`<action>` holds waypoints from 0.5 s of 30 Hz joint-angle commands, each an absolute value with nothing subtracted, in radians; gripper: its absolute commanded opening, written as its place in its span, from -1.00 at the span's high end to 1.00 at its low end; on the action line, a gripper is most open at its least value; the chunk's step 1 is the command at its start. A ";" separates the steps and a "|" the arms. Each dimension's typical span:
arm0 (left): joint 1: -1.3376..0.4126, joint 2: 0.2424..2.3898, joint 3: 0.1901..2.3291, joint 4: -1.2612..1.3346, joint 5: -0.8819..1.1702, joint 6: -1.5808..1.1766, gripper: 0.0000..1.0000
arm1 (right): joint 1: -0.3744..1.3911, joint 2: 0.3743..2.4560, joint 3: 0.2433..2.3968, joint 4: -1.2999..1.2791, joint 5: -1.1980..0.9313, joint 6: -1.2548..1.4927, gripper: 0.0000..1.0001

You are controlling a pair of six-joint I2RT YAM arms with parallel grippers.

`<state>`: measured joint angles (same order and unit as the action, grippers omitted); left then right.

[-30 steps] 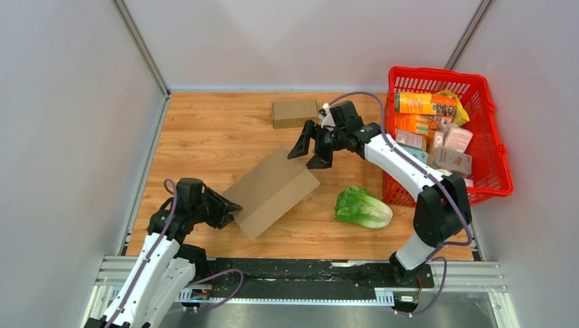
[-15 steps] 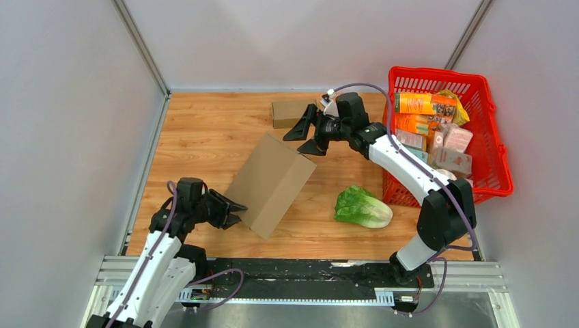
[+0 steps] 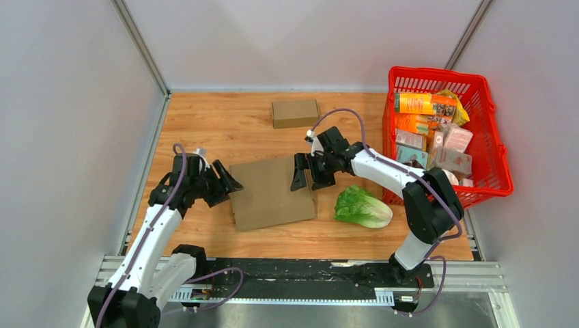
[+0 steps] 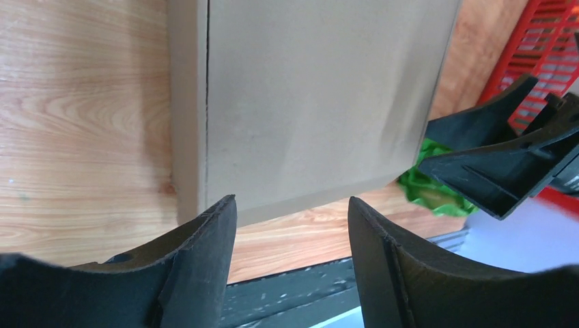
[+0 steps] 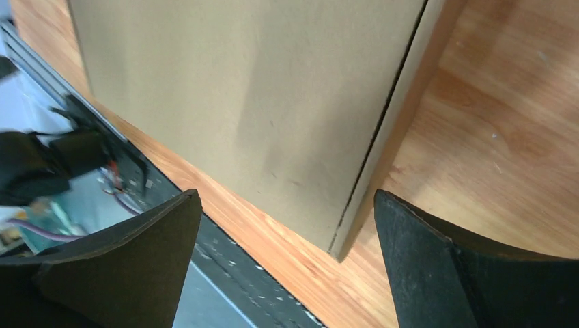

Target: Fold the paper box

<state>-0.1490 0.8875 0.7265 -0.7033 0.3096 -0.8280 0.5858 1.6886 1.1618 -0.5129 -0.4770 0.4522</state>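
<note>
The brown paper box [image 3: 272,191] lies flat on the wooden table, its side flaps folded in. It fills the left wrist view [image 4: 307,102] and the right wrist view [image 5: 246,102]. My left gripper [image 3: 229,183] is open and empty at the box's left edge. My right gripper [image 3: 306,173] is open and empty at the box's right edge. In the left wrist view the left gripper [image 4: 292,212] has wide jaws just short of the box. In the right wrist view the right gripper [image 5: 287,205] has wide jaws over the box's corner.
A small closed cardboard box [image 3: 295,113] sits at the back of the table. A green lettuce [image 3: 362,207] lies right of the paper box. A red basket [image 3: 498,157] full of packages stands at the right edge.
The paper box was tilted up on edge and now lies flat, turned square to the table. My left gripper moved up to its left edge. My right gripper came down to its right edge.
</note>
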 commanded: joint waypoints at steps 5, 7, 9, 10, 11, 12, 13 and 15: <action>-0.161 0.661 0.520 -0.644 0.388 -0.669 -0.40 | 0.594 1.488 0.959 -0.365 -0.505 0.244 -1.00; -0.170 0.608 0.467 -0.539 0.403 -0.709 -0.40 | 0.598 1.447 0.872 -0.264 -0.528 0.245 -1.00; -0.196 0.580 0.405 -0.486 0.387 -0.741 -0.41 | 0.612 1.421 0.807 -0.178 -0.499 0.232 -1.00; -0.218 0.577 0.396 -0.451 0.385 -0.741 -0.40 | 0.626 1.404 0.798 -0.158 -0.477 0.206 -0.99; -0.233 0.578 0.394 -0.448 0.374 -0.736 -0.41 | 0.632 1.399 0.790 -0.138 -0.448 0.192 -0.98; -0.244 0.586 0.400 -0.457 0.323 -0.715 -0.43 | 0.634 1.393 0.764 -0.117 -0.421 0.183 -0.98; -0.256 0.587 0.403 -0.478 0.296 -0.703 -0.43 | 0.635 1.387 0.756 -0.097 -0.404 0.176 -0.96; -0.276 0.598 0.394 -0.476 0.244 -0.668 -0.43 | 0.637 1.378 0.743 -0.052 -0.385 0.158 -0.96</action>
<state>-0.2424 0.5880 0.3958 -0.5499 0.3473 -0.7292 0.6266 1.4200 0.7677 -0.2352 -0.4576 0.2325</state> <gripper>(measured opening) 0.712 0.985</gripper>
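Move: Out at the box's two sides, both open hands hover above it: the paper box's middle is about 11 cm to the right of the left hand, level fore and aft and some 11 cm below. From the right hand it lies roughly 10 cm left, 3 cm back and 7 cm below, with the lettuce 15 cm right and 7 cm back. The small box stands some 19 cm ahead and 4 cm left of the right hand. Drawing back and sinking, both hands head for the near corners of the closed box. The left goes about 5 cm down and as far back, a little right, swinging slightly clockwise with its gripper half-open or more; the wide-open right goes back about 5 cm, right nearly 3 and down 2, turning counter-clockwise and tilting some 15 degrees. No firm contact shows. ##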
